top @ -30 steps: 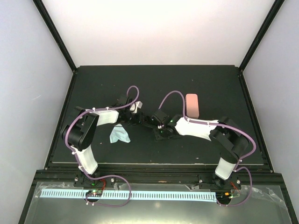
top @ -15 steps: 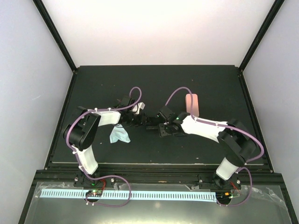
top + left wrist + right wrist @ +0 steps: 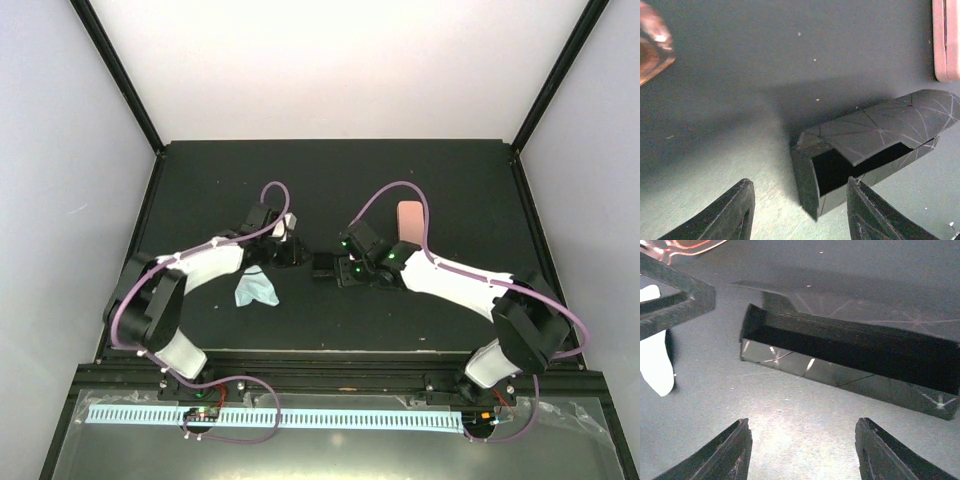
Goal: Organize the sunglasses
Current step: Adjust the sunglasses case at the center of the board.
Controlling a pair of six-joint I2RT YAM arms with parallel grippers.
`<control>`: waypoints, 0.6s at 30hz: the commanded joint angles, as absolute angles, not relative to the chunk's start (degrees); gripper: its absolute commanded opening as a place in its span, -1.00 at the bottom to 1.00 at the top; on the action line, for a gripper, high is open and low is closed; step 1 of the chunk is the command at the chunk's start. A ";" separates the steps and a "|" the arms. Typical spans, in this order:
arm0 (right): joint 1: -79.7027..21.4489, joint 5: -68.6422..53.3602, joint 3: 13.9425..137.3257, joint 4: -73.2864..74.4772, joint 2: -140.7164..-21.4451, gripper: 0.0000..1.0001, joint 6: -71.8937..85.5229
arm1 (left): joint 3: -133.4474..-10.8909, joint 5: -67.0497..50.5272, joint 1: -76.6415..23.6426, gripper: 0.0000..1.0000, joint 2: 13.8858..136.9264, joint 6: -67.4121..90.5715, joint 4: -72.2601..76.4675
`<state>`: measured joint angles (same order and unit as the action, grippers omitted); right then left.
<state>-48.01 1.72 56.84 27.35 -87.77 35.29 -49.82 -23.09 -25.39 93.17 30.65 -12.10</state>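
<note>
The amber-brown sunglasses [image 3: 652, 46] show only as a blurred lens at the top left of the left wrist view. The same sunglasses [image 3: 687, 247] show as thin red rims at the top left of the right wrist view. I cannot make out the pair in the top view. My left gripper [image 3: 799, 217] is open, with the open end of a black oblong case [image 3: 867, 146] just ahead of its tips. My right gripper [image 3: 802, 452] is open and empty, facing the long open side of that black case [image 3: 850, 357]. In the top view the grippers [image 3: 297, 252] [image 3: 338, 268] meet over the case [image 3: 324, 266].
A pink case [image 3: 411, 222] lies behind the right wrist and shows at the right edge of the left wrist view [image 3: 946, 40]. A pale blue cloth [image 3: 255, 289] lies near the left forearm. The left gripper's finger [image 3: 675, 302] and a white part [image 3: 657, 365] show left in the right wrist view.
Both arms have stretched out higher over the mat. The right wrist has swung round, and the black case still sits about where it was, between the two grippers.
</note>
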 commanded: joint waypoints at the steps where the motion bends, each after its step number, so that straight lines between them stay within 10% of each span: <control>1: -50.52 1.70 56.91 23.69 -87.53 0.15 36.49 | -46.80 -12.06 -25.22 0.03 84.75 31.52 -18.63; 18: -53.64 6.14 61.30 25.46 -100.99 0.11 38.78 | -33.49 -1.19 -19.30 0.10 65.98 35.20 -31.00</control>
<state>-53.76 2.04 58.13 24.84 -98.45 37.93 -33.58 -1.74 -19.94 67.57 34.28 -29.67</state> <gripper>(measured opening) 0.554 0.548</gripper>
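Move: About 5 cm ahead of the right hand and 7 cm below it lies the middle of the open black sunglasses case, running left to right; the pink case stands some 14 cm ahead and 14 cm to the right of that hand. The cloth, where the left hand is heading, lies roughly 10 cm to its left and 6 cm back, the sunglasses 8 cm left and 5 cm ahead, and the black case 11 cm right and 1 cm back. Swinging away from the black case's left end, the left hand travels about 13 cm left and 7 cm back, rising slightly before sinking again, turning some 20 degrees counter-clockwise until its open fingers hang over the cloth. The right hand shifts left and back a few centimetres, then drops about 5 cm with fingers still apart, coming down in front of the case's near wall. ##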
